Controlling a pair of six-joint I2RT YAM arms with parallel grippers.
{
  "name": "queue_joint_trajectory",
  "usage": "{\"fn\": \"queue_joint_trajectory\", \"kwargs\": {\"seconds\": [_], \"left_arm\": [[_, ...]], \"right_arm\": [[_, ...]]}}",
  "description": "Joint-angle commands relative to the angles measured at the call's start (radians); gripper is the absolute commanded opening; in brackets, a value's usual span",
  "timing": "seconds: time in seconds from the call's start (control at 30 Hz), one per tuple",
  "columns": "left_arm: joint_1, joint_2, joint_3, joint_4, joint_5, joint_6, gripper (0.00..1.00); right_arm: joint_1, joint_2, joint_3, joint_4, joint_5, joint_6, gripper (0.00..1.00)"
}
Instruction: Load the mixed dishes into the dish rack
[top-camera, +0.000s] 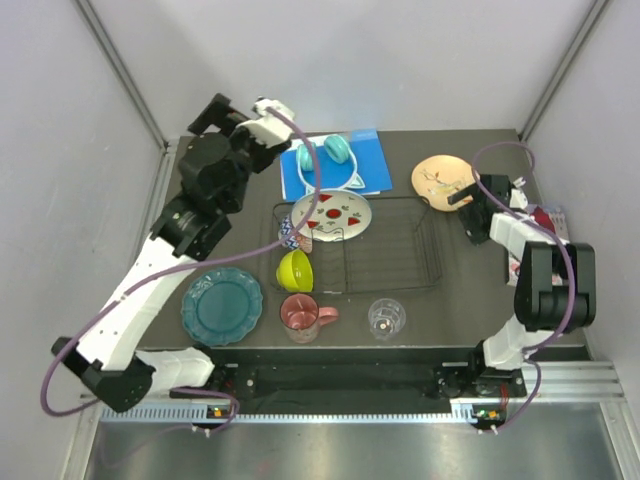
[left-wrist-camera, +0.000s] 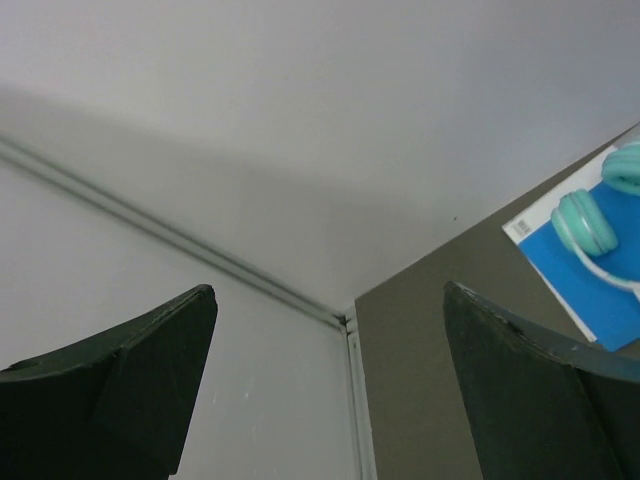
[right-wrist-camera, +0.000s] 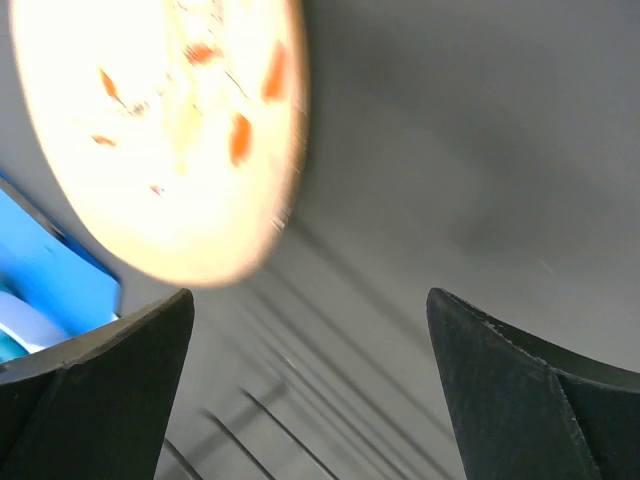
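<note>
The black wire dish rack (top-camera: 390, 250) sits mid-table. The white watermelon plate (top-camera: 330, 215) rests at its back left part. The small patterned bowl (top-camera: 289, 238) and the lime-green bowl (top-camera: 295, 270) are at its left edge. The teal plate (top-camera: 222, 305), pink mug (top-camera: 300, 315) and clear glass (top-camera: 386, 317) stand on the table in front. The cream-orange floral plate (top-camera: 440, 178) lies at the back right, also in the right wrist view (right-wrist-camera: 160, 130). My right gripper (top-camera: 466, 215) (right-wrist-camera: 310, 390) is open and empty beside it. My left gripper (top-camera: 215, 108) (left-wrist-camera: 330, 390) is open, empty and raised at the back left corner.
Teal headphones (top-camera: 328, 152) (left-wrist-camera: 585, 222) lie on a blue book (top-camera: 345, 170) behind the rack. A red and white object (top-camera: 545, 220) sits at the table's right edge. Grey walls close in the back and both sides. Rack wires (right-wrist-camera: 250, 410) show below the right fingers.
</note>
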Motion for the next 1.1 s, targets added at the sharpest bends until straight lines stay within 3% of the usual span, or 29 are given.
{"fn": "queue_joint_trajectory", "kwargs": {"seconds": [0.0, 0.23, 0.77, 1.07], "left_arm": [[0.084, -0.07, -0.055, -0.164, 0.035, -0.152, 0.99], [0.164, -0.137, -0.177, -0.167, 0.071, -0.174, 0.99], [0.248, -0.142, -0.22, -0.161, 0.112, -0.209, 0.99], [0.257, -0.145, -0.226, -0.153, 0.117, -0.198, 0.99]], "right_arm": [[-0.022, 0.097, 0.118, 0.147, -0.026, 0.045, 0.98], [-0.03, 0.189, 0.144, 0.23, -0.026, 0.087, 0.94], [-0.031, 0.269, 0.076, 0.37, 0.0, 0.143, 0.79], [-0.031, 0.284, 0.046, 0.384, 0.006, 0.157, 0.48]]}}
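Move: The beige bird plate lies ahead of my right hand, its middle about 13 cm farther out, 5 cm to the left and some 5 cm lower, with its near right rim closest to me. The dish rack's middle is roughly 30 cm left and 4 cm back; the books are some 20 cm right and 3 cm back. From my raised left hand the plate is about 18 cm ahead, 51 cm right and 46 cm down. I slide my open right hand forward about 8 cm to the bird plate's near right rim, quickly at first, then easing and sinking 2 to 3 cm while the fingers tip up some 10 degrees. With the rim between the fingertips, one over the plate's face and one outside it, I close to about half open. My empty left hand swings left away from the rack and sinks about 10 cm, tipping down, still open. ##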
